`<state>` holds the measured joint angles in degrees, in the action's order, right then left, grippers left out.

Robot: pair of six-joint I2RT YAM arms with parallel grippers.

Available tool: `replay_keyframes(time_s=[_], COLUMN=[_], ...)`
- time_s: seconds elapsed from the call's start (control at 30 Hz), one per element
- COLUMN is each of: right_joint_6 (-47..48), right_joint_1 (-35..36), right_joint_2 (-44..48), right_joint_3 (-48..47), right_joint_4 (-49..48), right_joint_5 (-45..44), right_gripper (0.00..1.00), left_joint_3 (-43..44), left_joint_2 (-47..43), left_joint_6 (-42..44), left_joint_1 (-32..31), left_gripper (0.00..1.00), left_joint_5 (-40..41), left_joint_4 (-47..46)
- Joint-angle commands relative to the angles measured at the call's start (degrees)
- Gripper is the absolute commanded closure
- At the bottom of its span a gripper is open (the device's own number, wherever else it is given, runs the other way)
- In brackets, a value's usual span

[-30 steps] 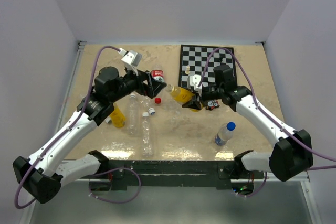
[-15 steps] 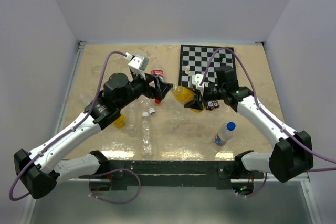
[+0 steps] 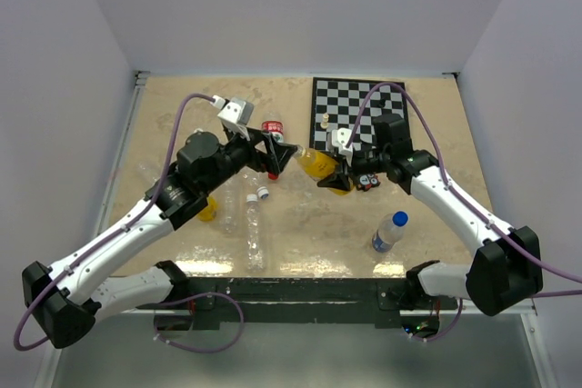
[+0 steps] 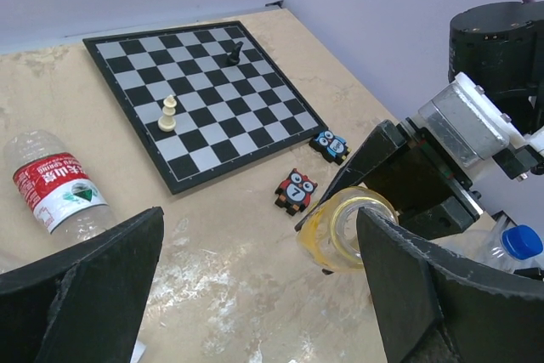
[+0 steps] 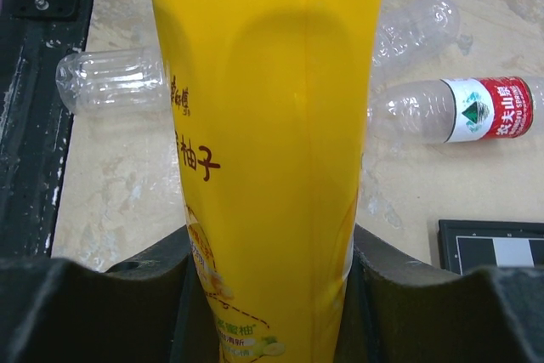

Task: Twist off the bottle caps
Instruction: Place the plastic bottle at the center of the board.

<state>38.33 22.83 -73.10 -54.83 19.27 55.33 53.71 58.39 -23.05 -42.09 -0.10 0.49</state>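
My right gripper (image 3: 335,175) (image 5: 272,295) is shut on the body of an orange-yellow bottle (image 3: 316,164) (image 5: 272,125), held off the table and tilted toward the left arm. The bottle's mouth (image 4: 344,227) has a pale, see-through cap on it. It sits between the fingers of my open left gripper (image 3: 284,154) (image 4: 259,227), close to the right finger (image 4: 425,286). A second orange bottle (image 3: 208,211) lies under the left arm. A clear labelled bottle (image 3: 387,233) with a blue cap (image 3: 399,218) (image 4: 520,240) stands near the right. Two white caps (image 3: 257,195) lie loose mid-table.
A chessboard (image 3: 359,111) (image 4: 195,99) with a white piece (image 4: 169,114) and a black piece (image 4: 237,53) lies at the back right. Owl tiles (image 4: 296,190) sit beside it. A red-labelled bottle (image 3: 273,127) (image 4: 55,189), clear unlabelled bottles (image 3: 255,233) and a red cap (image 3: 272,175) lie mid-left.
The left arm has swung right, bringing its open gripper up around the held bottle's mouth. The right arm and its bottle have stayed put.
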Motion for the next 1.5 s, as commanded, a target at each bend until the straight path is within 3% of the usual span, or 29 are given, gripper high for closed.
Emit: replay_keyframes(time_s=[0.0,0.17,0.4,0.7,0.8,1.23,1.47], right_joint_6=[-2.8,-8.1,-8.6,-8.3,-8.1,-6.8,-6.6], right_joint_1=[0.0,-1.6,-2.0,-1.9,-1.9,-1.9,-1.8], right_joint_2=[1.3,1.0,1.0,0.4,0.4,-0.4,-0.4], right_joint_3=[-0.6,-0.3,0.1,0.4,0.5,0.3,0.2], right_joint_4=[-3.9,-7.4,-7.8,-7.8,-7.8,-6.6,-6.4], right_joint_5=[2.9,2.8,3.8,4.8,4.7,5.8,6.0], right_gripper=[1.0,1.0,1.0,1.0,1.0,1.0,1.0], left_joint_3=[-1.6,-2.3,-4.0,-3.0,-2.7,-2.3,-2.2], left_joint_2=[-1.7,-2.2,-4.3,5.1,7.1,11.8,12.8], left_joint_6=[-0.9,-4.4,-9.0,-11.5,-11.5,-14.0,-13.3], left_joint_1=[-0.1,1.0,3.1,2.8,2.6,1.7,1.1], left_gripper=[0.0,0.0,0.0,0.07,0.12,0.16,0.27], left_joint_5=[-2.1,-5.8,-7.5,-20.1,-20.3,-24.1,-24.9], left_joint_4=[-4.1,-6.0,-8.9,-18.6,-20.4,-27.7,-26.8])
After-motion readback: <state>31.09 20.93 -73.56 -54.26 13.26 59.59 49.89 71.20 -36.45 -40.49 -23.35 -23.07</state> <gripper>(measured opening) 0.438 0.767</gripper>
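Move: To the left hand's right, about 10 cm off, 1 cm back and some 7 cm lower, is the middle of the uncapped yellow plastic bottle, its open neck leaning up towards this hand. From the left hand the chessboard lies about 22 cm ahead and 20 cm right, and the red-label bottle 14 cm ahead and 4 cm left, both roughly 25 cm below. The right hand already grips the yellow bottle, whose middle is about 3 cm left, 1 cm ahead and 3 cm above it. Easing up and slightly back first, the left hand then swings some 7 cm right and dips towards the bottle's neck, turning about 20 degrees clockwise with its left side sinking. Its fingers narrow from wide open by about a quarter as they come to straddle the upper bottle; contact can't be made out. The right hand keeps its grip, lifting a little over 1 cm, then holding. ##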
